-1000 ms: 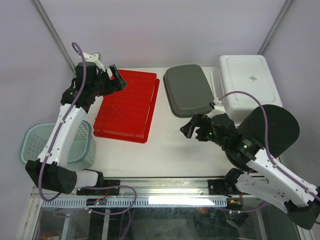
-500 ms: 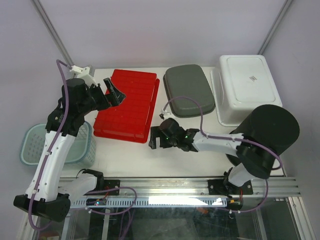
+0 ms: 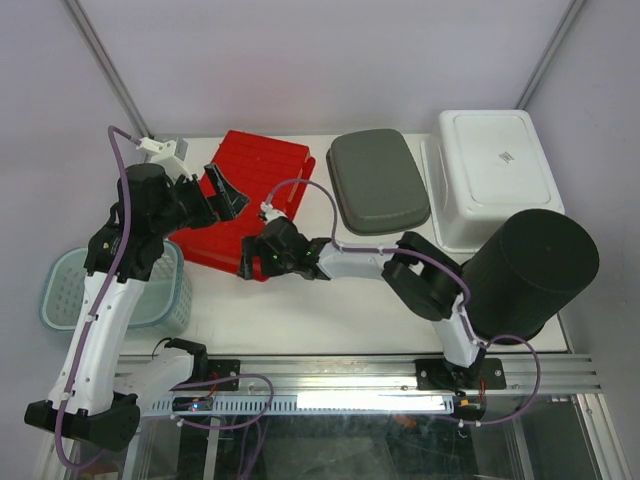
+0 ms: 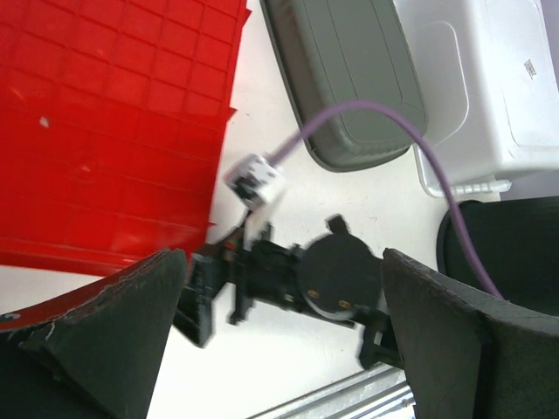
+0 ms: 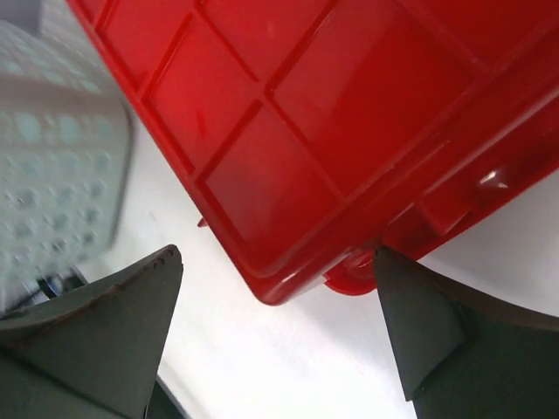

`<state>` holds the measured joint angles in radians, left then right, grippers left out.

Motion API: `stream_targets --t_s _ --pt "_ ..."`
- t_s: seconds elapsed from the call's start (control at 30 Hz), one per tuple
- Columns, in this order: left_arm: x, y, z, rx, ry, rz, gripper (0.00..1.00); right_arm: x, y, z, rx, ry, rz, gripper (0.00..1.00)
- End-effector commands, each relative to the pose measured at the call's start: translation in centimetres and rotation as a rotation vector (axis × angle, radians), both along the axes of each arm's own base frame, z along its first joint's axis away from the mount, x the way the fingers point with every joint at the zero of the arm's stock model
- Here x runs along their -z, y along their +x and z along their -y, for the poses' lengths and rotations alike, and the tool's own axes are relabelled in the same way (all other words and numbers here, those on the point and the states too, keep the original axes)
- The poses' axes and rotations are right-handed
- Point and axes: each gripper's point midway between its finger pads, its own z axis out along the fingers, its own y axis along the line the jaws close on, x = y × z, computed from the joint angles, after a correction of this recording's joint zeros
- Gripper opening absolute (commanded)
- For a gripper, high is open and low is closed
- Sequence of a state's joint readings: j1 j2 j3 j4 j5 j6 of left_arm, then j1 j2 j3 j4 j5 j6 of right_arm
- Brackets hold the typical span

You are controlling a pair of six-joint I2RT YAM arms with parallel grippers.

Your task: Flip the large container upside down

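Note:
The large red container (image 3: 268, 190) lies with its gridded underside facing up at the back left of the table, tilted. It also shows in the left wrist view (image 4: 105, 131) and the right wrist view (image 5: 288, 131). My left gripper (image 3: 228, 195) is open high above it; in the left wrist view (image 4: 281, 262) one finger (image 4: 96, 332) lies by the red rim. My right gripper (image 3: 250, 262) is open, and its jaws (image 5: 278, 253) straddle the container's near corner, pushing against it. The right wrist also shows in the left wrist view (image 4: 341, 279).
A grey tray (image 3: 378, 180) and an upturned white bin (image 3: 495, 170) stand at the back right. A black cylinder (image 3: 530, 270) is at the right front. A pale green basket (image 3: 60, 290) sits off the left edge, also in the right wrist view (image 5: 52, 175).
My right arm has swept left across the table to the red container's near corner. My left gripper has shifted a little and the red container has tilted and moved left.

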<state>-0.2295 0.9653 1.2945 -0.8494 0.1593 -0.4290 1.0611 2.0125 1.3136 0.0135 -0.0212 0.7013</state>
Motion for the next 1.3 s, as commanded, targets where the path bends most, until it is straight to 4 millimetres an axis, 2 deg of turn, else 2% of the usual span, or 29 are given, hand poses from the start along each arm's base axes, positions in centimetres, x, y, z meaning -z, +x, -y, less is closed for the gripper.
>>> stream_targets --t_s 0.0,0.07,0.13,0.23,0.3,0.33,0.47,0.57,0.63,0.67,0.73,0.77,0.87,0.93,1.07,1.2,1.27 --pt "-3.0 -1.1 0.0 0.018 -0.011 0.084 0.99 -4.9 2.4 -7.2 -0.074 0.206 0.054 0.94" --pt "-3.2 -1.4 -0.1 0.019 -0.013 0.082 0.99 -7.2 2.8 -9.9 -0.134 0.312 0.066 0.95" --pt "-3.4 -1.5 -0.2 0.016 -0.01 0.084 0.99 -9.0 2.6 -11.8 -0.201 0.404 0.078 0.94" --pt "-3.5 -1.7 -0.5 0.004 0.003 0.085 0.99 -10.3 2.7 -11.6 -0.223 0.44 0.078 0.94" --pt "-3.4 -1.6 -1.0 -0.015 0.021 0.087 0.99 -9.5 2.5 -9.4 -0.196 0.414 0.088 0.94" --pt "-3.3 -1.5 -1.2 -0.027 0.031 0.086 0.99 -10.0 2.3 -8.1 -0.187 0.416 0.104 0.95" --pt "-1.9 -0.3 -2.9 -0.113 0.107 0.037 0.99 -8.5 1.0 -1.5 -0.121 0.277 0.127 0.94" --pt "-0.1 0.8 -4.4 -0.188 0.185 -0.026 0.99 -6.5 -0.7 3.8 -0.051 0.112 0.093 0.94" --pt "1.5 1.6 -4.7 -0.205 0.212 -0.07 0.99 -5.8 -2.5 6.4 -0.03 0.052 0.084 0.94" --pt "2.4 1.8 -4.4 -0.2 0.207 -0.098 0.99 -6.5 -3.6 7.2 -0.029 0.046 0.102 0.94" --pt "4.1 2.4 -3.1 -0.155 0.174 -0.132 0.99 -6.3 -5.3 9.1 -0.017 0.001 0.122 0.95" --pt "5.9 2.4 -2.5 -0.132 0.16 -0.169 0.99 -6.3 -5.9 9.9 -0.011 -0.019 0.128 0.95" --pt "9.7 2.7 -0.6 -0.088 0.125 -0.234 0.99 -7.3 -7.2 11.8 0.004 -0.053 0.162 0.95" --pt "12.0 2.7 0.5 -0.083 0.168 -0.272 0.99 -8.0 -7.7 13.0 0.016 -0.071 0.189 0.95" --pt "15.7 3.0 2.6 -0.058 0.22 -0.323 0.99 -10.1 -8.3 14.9 0.047 -0.05 0.229 0.95" --pt "18.1 4.3 3.2 -0.079 0.229 -0.341 0.99 -12.7 -7.9 16.9 0.117 0.024 0.281 0.96" --pt "19.2 5.1 2.8 -0.109 0.264 -0.355 0.99 -13.7 -7.6 17.8 0.152 0.043 0.307 0.96"
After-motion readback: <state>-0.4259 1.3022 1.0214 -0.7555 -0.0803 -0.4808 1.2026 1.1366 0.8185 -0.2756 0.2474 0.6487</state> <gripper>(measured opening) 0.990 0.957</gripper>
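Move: The red tray lies upside down with its near right corner at the right hand's fingers; its middle is about 13 cm ahead, 3 cm left and 3 cm below that hand. The green basket stands some 31 cm left and 6 cm back of the right hand, the gray container some 20 cm ahead and 31 cm right. From the raised left hand the red tray's middle is about 11 cm ahead, 4 cm left and 28 cm down. With open fingers already against the red tray's near right corner, the right hand keeps pushing it left about 10 cm and a little forward. It then comes free and swings away some 25 cm to the right, also back and up. The wide-open left hand eases up a touch, then drops about 20 cm beside the tray's near right side, tipping its fingers down some 25 degrees. ##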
